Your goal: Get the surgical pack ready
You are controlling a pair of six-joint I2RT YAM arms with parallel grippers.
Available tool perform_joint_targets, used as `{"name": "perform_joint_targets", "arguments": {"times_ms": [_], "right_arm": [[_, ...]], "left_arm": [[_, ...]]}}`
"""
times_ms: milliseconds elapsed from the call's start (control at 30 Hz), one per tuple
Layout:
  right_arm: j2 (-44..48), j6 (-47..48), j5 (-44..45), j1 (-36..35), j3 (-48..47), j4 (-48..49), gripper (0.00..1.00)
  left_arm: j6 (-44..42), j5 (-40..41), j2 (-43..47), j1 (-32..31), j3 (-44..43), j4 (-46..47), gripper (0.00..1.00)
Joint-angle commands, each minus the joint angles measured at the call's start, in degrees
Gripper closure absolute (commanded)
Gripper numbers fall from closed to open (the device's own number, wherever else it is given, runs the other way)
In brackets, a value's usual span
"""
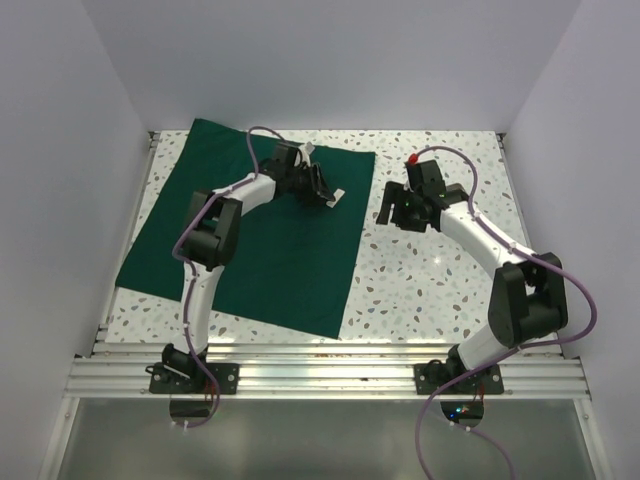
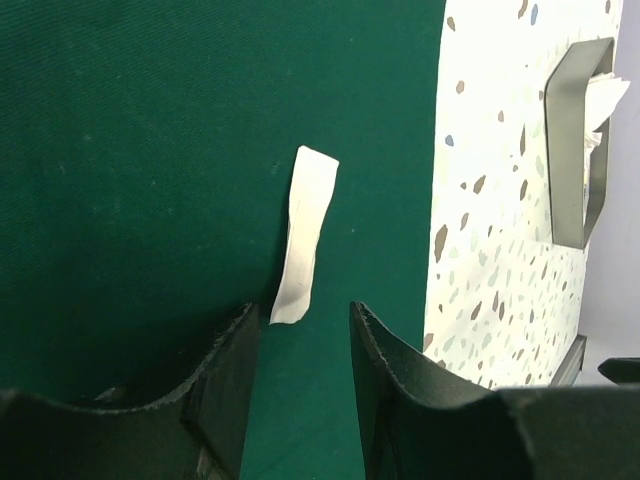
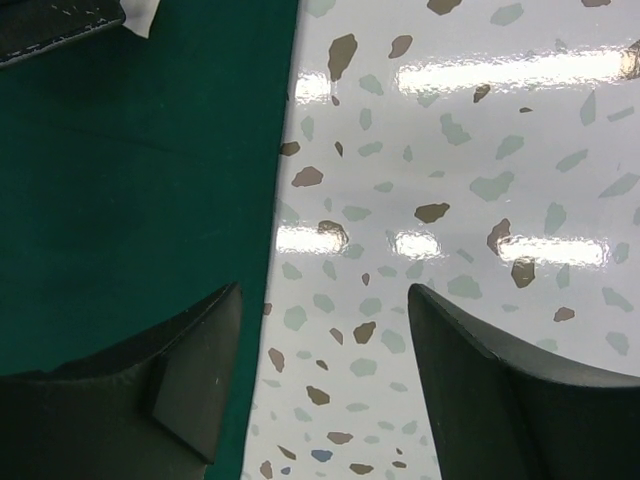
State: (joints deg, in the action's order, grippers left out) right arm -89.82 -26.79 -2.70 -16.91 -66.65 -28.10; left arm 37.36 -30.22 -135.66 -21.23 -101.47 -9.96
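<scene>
The surgical pack, a large dark green drape [image 1: 270, 260], lies spread flat on the left half of the speckled table. My left gripper [image 1: 325, 188] hovers over its far right part, open with nothing between the fingers [image 2: 300, 320]. A small white strip [image 2: 305, 235] lies on the drape just ahead of the left finger [image 2: 225, 385]. My right gripper [image 1: 385, 205] stands open and empty over the drape's right edge [image 3: 325, 300], one finger above the green cloth [image 3: 130, 200] and the other above bare table.
A shallow metal tray [image 2: 570, 150] holding something white sits on the speckled table to the right of the drape. A small red item [image 1: 411, 159] shows beside the right wrist. White walls enclose the table on three sides.
</scene>
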Motion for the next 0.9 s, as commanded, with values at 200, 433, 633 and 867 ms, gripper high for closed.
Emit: {"name": "perform_joint_targets", "arguments": {"times_ms": [200, 433, 633, 867], "right_arm": [[1.3, 0.3, -1.1, 0.3, 0.6, 2.3, 0.29], [2.0, 0.2, -1.7, 0.3, 2.0, 3.5, 0.29], [2.0, 0.5, -1.4, 0.4, 2.1, 3.2, 0.29], [1.9, 0.3, -2.1, 0.4, 2.4, 4.1, 0.28]], "left_arm": [[-1.5, 3.4, -3.5, -1.0, -5.8, -3.9, 0.55], [-4.0, 5.3, -3.2, -1.7, -4.1, -5.4, 0.59], [-5.6, 6.0, -4.0, -2.8, -3.7, -7.4, 0.64], [-5.5, 4.5, -3.5, -3.0, -1.8, -6.7, 0.76]]}}
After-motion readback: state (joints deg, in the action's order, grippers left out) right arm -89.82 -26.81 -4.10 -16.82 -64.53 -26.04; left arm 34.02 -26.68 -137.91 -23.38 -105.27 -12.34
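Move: The white strip lies flat on the green cloth just ahead of the left fingertips, its middle some 2 cm forward, 3 cm right and about 2 cm lower. The cloth's right edge is about 10 cm right and level with the hand; its far right corner is 17 cm forward and 12 cm right. The metal tray sits about 33 cm right and 2 cm back. From the right hand, the strip is roughly 14 cm forward, 16 cm left and 10 cm down. Narrow the left fingers from nearly half open to about a quarter around the near part of the white strip. Ease the left gripper forward about 1 cm first, then draw it back by nearly as much while edging right and sinking roughly 1 cm towards the cloth, rolling the wrist only slightly. ##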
